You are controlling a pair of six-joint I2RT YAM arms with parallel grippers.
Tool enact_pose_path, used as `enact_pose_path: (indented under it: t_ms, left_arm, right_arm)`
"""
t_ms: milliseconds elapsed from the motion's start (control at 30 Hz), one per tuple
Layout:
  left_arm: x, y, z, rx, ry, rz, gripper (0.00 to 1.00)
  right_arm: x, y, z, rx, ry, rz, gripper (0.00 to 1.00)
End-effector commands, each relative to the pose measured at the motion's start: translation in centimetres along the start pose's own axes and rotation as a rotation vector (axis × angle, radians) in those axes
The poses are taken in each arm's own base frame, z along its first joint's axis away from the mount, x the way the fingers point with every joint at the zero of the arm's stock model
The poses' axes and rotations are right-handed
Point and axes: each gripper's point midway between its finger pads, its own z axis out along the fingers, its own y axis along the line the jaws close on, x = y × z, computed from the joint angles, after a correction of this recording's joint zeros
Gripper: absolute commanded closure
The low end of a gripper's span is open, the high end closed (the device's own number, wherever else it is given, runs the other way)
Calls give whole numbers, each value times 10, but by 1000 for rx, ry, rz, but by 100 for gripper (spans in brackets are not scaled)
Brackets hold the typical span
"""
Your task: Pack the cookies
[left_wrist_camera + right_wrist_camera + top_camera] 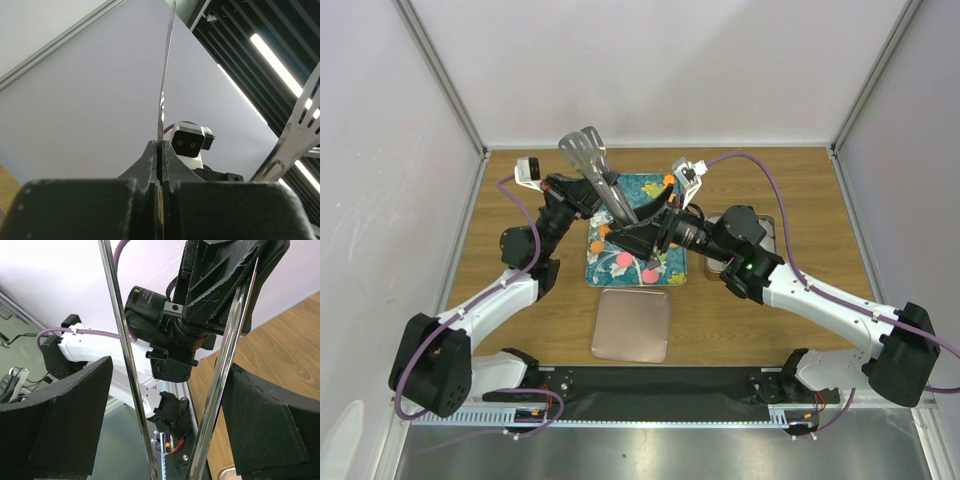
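Note:
Metal tongs (588, 152) with slotted blades stick up over the teal tray (642, 185). My left gripper (607, 198) is shut on one tong arm (165, 75), which shows edge-on between its fingers; the other blade (300, 130) hangs to the right. My right gripper (657, 238) stands open around both tong arms (122, 340), with a gap on the left side (170, 365). Small round cookies lie on the tray, among them a pink one (623, 261) and an orange one (667, 180). Others are hidden under the arms.
A rose-gold lid (632, 325) lies flat in front of the tray. A silvery tin (767, 225) sits right of the tray, partly under my right arm. White walls enclose the wooden table (800, 190) on three sides.

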Motion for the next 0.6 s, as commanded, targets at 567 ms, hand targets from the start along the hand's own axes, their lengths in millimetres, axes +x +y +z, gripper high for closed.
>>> enact_pose_path:
  t_ms: [567]
  left_arm:
    - [-7,-32,-1,130,-29,99,71]
  right_arm:
    - [-24,14,-2,-21,-84,-72,37]
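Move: The tongs' middle is about 5 cm ahead and 3 cm left of the right hand, level with it, the arms already between its open fingers. From the left hand, which pinches one arm, that middle is some 3 cm back, 2 cm right and 2 cm below. Under the right hand, roughly 38 cm down, the cookie tray is 17 cm ahead, the empty tray 5 cm back and 2 cm left, and the metal tin 16 cm ahead and 24 cm right. Drifting forward barely 1 cm, the right fingers close onto both tong arms as the left fingers part, releasing. ##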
